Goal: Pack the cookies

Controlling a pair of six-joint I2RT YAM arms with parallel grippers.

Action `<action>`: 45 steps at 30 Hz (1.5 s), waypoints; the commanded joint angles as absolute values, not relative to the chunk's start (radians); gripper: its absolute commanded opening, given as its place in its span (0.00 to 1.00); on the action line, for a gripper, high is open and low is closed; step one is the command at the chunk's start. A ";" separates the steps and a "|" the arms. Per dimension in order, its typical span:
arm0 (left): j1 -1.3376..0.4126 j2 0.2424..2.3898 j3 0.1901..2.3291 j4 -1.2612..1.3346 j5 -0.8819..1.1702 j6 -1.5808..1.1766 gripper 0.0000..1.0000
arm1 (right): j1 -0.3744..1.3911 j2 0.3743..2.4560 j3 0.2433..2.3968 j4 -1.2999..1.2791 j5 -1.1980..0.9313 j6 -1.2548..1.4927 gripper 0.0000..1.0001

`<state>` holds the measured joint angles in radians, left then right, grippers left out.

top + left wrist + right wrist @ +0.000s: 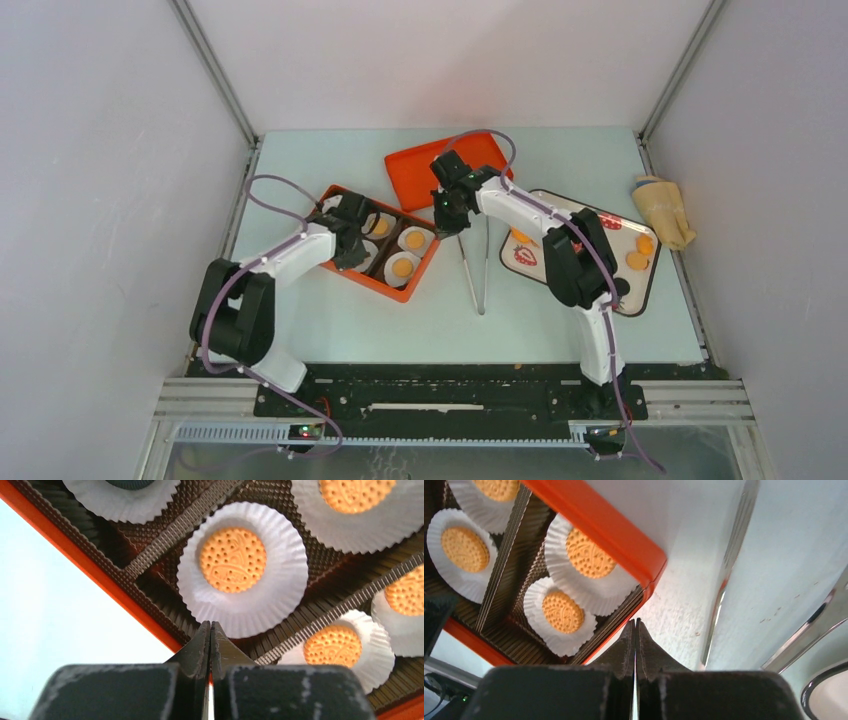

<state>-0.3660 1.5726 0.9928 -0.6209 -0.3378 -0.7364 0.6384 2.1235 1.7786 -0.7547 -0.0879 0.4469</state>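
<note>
An orange box with brown dividers holds cookies in white paper cups. More cookies lie on a strawberry-print tray at the right. My left gripper is shut and empty, low over the box's left part. In the left wrist view its tips sit just above the box's rim, next to a cookie in its cup. My right gripper is shut and empty, over the table just right of the box. In the right wrist view its tips are beside the box corner, near a cookie.
The orange lid lies behind the box. Metal tongs lie on the table between the box and the tray; they also show in the right wrist view. A beige cloth lies at the table's right edge.
</note>
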 commanded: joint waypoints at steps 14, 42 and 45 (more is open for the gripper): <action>-0.428 1.556 1.013 -0.610 -0.273 -0.772 0.01 | 0.548 2.288 2.159 -0.871 -0.097 0.376 0.00; -0.528 1.541 1.056 -0.705 -0.467 -0.774 0.00 | 0.706 1.968 1.568 -0.678 -0.111 0.460 0.00; -0.528 1.533 1.001 -0.672 -0.485 -0.773 0.00 | 0.707 2.014 1.618 -0.694 -0.117 0.457 0.00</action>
<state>-0.5251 1.5654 1.0565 -0.6785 -0.3859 -0.7612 0.7063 1.9720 1.5414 -0.7055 -0.1032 0.4385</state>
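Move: The box, turned slantwise, has its middle some 6 cm ahead and 5 cm right of my left hand, whose shut fingertips are at its near long rim; the middle compartment's near cookie lies about 3 cm ahead and 3 cm right. From my right hand, just outside the box's right short wall, the box's middle is 14 cm left and 1 cm back, the tongs 8 cm back and 7 cm right, the orange lid 16 cm ahead and 1 cm right. I reach my right hand forward about 9 cm, rising past the box's far right corner towards the lid, then bring it back some 16 cm, bowing out to the right, and sink it beside the right short wall. Meanwhile I slide my left fingertips about 7 cm right along the near rim, rising 2 cm, and ease back left some 2.5 cm. Both grippers stay shut. ##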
